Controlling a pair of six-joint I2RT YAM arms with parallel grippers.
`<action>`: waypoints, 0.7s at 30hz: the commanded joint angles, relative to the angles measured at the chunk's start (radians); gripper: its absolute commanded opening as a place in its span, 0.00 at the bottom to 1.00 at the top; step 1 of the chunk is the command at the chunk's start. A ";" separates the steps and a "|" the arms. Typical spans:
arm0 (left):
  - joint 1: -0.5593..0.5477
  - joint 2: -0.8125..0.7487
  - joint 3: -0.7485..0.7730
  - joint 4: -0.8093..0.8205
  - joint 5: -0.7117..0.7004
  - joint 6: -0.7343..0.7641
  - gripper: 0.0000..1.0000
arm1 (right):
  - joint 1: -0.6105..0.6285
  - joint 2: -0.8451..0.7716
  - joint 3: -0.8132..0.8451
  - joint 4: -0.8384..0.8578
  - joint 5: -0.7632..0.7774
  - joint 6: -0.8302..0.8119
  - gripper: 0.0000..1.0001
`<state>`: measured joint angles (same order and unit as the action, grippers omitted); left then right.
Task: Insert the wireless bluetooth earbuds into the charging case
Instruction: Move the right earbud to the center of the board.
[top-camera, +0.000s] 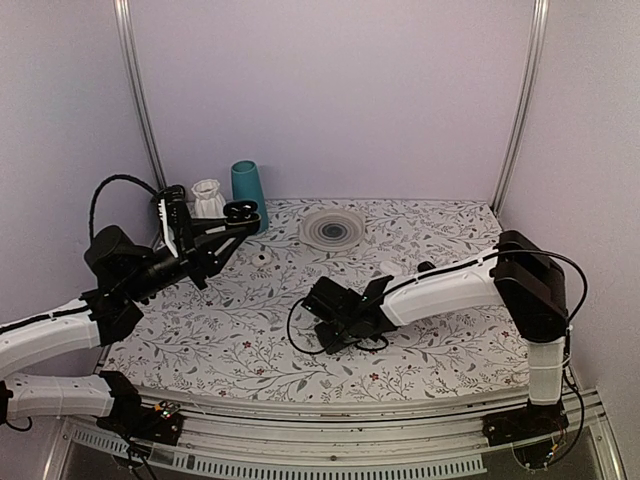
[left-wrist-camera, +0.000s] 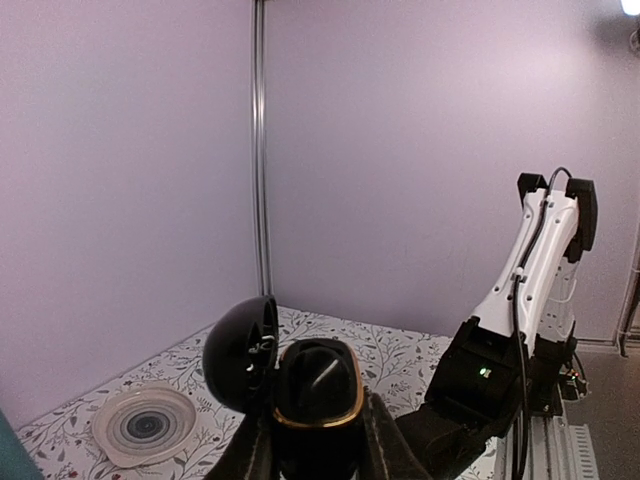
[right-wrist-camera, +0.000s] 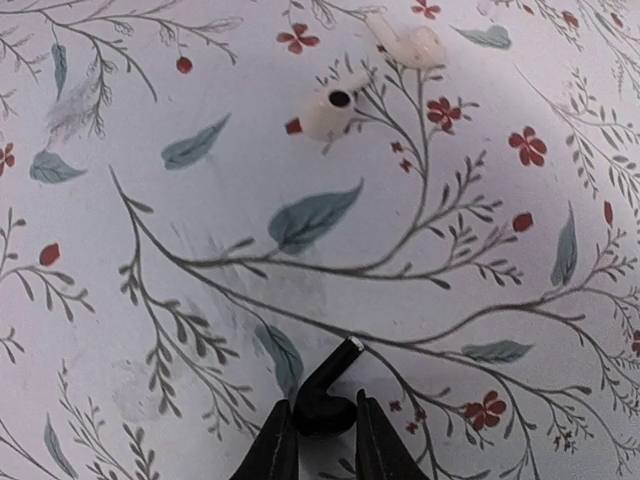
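Note:
My left gripper (left-wrist-camera: 320, 425) is shut on the charging case (left-wrist-camera: 318, 395), a black pebble with a gold rim, and holds it upright in the air. Its lid (left-wrist-camera: 240, 352) hangs open to the left. A pale glint shows inside the case; I cannot tell what it is. In the top view the case (top-camera: 240, 211) is above the cloth's back left. My right gripper (right-wrist-camera: 325, 408) is shut on a black earbud (right-wrist-camera: 335, 375) just above the floral cloth, its stem pointing up and right. In the top view this gripper (top-camera: 335, 335) is low over the cloth's middle.
Two white earbuds (right-wrist-camera: 330, 108) (right-wrist-camera: 410, 45) lie on the cloth beyond the right gripper. A clear round dish (top-camera: 332, 228), a teal cup (top-camera: 248, 188) and a white ribbed cup (top-camera: 208, 198) stand at the back. A small white object (top-camera: 262, 258) and a black knob (top-camera: 426, 267) lie on the cloth.

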<state>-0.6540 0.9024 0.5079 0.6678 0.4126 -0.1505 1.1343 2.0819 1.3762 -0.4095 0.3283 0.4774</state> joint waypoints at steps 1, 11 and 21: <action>0.011 0.015 0.014 0.020 0.007 -0.010 0.00 | 0.001 -0.133 -0.149 0.042 -0.012 -0.035 0.21; 0.012 0.040 0.017 0.038 0.016 -0.018 0.00 | -0.004 -0.257 -0.270 0.011 -0.066 0.022 0.49; 0.011 0.034 0.014 0.034 0.014 -0.011 0.00 | -0.065 -0.324 -0.285 0.020 -0.186 0.285 0.51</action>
<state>-0.6537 0.9424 0.5079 0.6754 0.4179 -0.1616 1.1004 1.7775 1.1046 -0.3904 0.1764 0.6266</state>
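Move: The right earbud, the black one, is already pinched in the right hand's tips close over the board; its spot at the board's centre lies roughly 6 cm right and 3 cm back. The nearer white earbud is about 10 cm ahead and 4 cm left, the farther one 15 cm ahead and 1 cm left, the white case some 16 cm ahead and 13 cm right. From the left hand, that spot is about 23 cm right, level fore-and-aft, 33 cm below. The black earbud, still held at 0 height change, is slid low along the board about 5 cm rightward and 3 cm back by the right hand, whose fingers begin opening before the travel ends and let go. Then the hand lifts nearly 4 cm off it, wrist tilting some 15 degrees. The left hand keeps the open case, sinking about a centimetre. ##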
